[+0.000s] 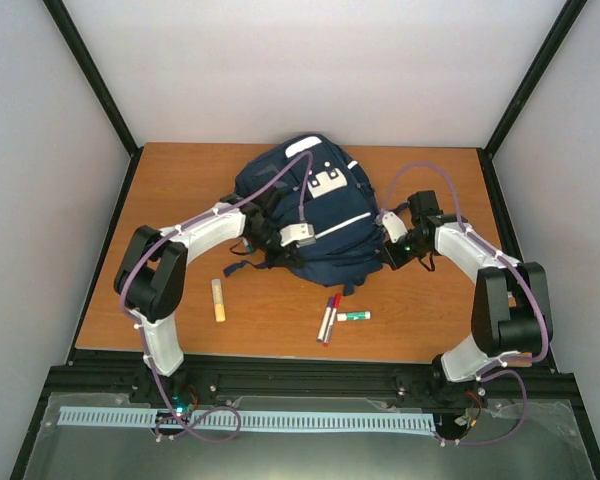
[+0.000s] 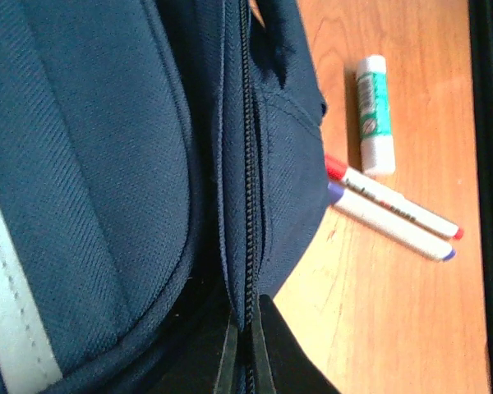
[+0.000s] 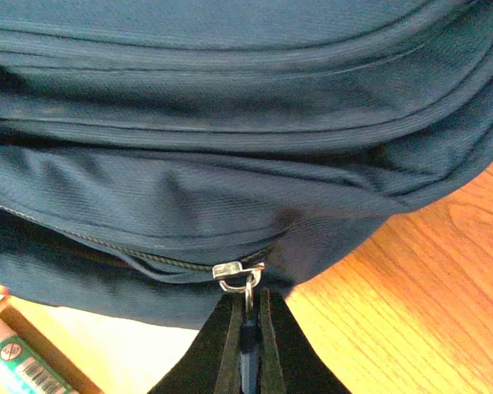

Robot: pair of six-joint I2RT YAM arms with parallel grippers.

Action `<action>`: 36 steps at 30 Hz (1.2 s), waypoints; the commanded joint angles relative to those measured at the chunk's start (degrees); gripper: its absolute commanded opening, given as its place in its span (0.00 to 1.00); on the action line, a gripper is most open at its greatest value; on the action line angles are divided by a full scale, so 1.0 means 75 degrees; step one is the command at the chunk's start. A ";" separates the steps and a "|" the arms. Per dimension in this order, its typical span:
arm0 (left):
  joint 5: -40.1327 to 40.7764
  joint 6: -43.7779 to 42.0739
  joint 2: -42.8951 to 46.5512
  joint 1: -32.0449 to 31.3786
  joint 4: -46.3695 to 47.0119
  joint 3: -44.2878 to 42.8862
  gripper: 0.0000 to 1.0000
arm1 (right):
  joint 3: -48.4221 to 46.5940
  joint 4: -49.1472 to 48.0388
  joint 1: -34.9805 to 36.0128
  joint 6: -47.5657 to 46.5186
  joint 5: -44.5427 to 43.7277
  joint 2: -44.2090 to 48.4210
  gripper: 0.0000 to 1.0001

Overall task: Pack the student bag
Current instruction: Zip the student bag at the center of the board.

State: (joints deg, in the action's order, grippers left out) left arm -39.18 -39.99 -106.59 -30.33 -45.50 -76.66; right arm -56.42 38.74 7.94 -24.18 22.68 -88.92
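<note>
The student bag (image 1: 315, 205), navy with white stripes and a white front patch, lies in the middle of the wooden table. My left gripper (image 1: 298, 236) rests on the bag's near side. In the left wrist view it (image 2: 246, 322) is shut on the fabric along the closed zipper line (image 2: 248, 164). My right gripper (image 1: 390, 250) sits at the bag's right edge. In the right wrist view it (image 3: 248, 302) is shut on the blue pull tab hanging from the metal zipper slider (image 3: 237, 272). The bag (image 3: 230, 123) fills the upper part of that view.
A yellow stick (image 1: 218, 300) lies on the table (image 1: 180, 180) near the left arm. Two markers (image 1: 328, 318), one red-capped (image 2: 394, 207) and one blue-capped (image 2: 390, 226), lie in front of the bag beside a green-labelled glue stick (image 1: 354, 316) (image 2: 375, 115) (image 3: 16, 361).
</note>
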 commanded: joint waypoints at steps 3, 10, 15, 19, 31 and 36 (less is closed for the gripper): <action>0.1376 -0.1429 0.0535 0.1103 -0.0956 0.0264 0.01 | -0.0331 -0.0622 -0.0380 0.0150 -0.0847 -0.0664 0.03; 0.1332 -0.1851 0.0770 0.1442 -0.1302 -0.0108 0.23 | -0.0708 -0.0649 -0.0085 0.0050 -0.0386 -0.0881 0.03; -0.0034 -0.1662 0.1290 0.1301 -0.1643 -0.0617 0.44 | -0.0665 -0.0554 0.0417 0.0227 0.0314 -0.0560 0.03; -0.0660 -0.0611 0.1157 0.0791 -0.1279 -0.1023 0.50 | -0.0595 -0.0593 0.0672 0.0582 0.0754 -0.0178 0.03; -0.1274 0.2618 -0.0623 -0.0607 0.0598 -0.1928 0.54 | -0.0569 -0.0460 0.0697 0.0892 0.1334 0.0393 0.03; -0.0607 0.3114 -0.1008 -0.0941 0.1037 -0.1989 0.54 | -0.0466 -0.0478 0.0694 0.0871 0.1351 0.0542 0.03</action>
State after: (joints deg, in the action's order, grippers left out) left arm -46.39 -22.61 -113.01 -35.55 -42.19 -88.66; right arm -60.53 36.27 12.62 -18.11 29.28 -87.99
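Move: The zip pull is already in the right fingers, its slider right at their tips; it lies about 24 cm right of the left hand and level ahead, and the left hand still pinches the zip's edge. The bag's middle is some 13 cm ahead and 4 cm right of the left hand. On the table, roughly 9 cm below that hand, the two markers lie 15 cm back and 9 cm right; the glue stick is 13 cm back and 9 cm left of the right hand. The zip's edge is drawn left some 8 cm and a little forward by the left hand, which then opens, lets go, lifts about 9 cm and swings back right over the bag towards the zip pull, sinking with fingers parted. The right hand keeps the pull pinched, edging forward, then leftward about 5 cm and up. ##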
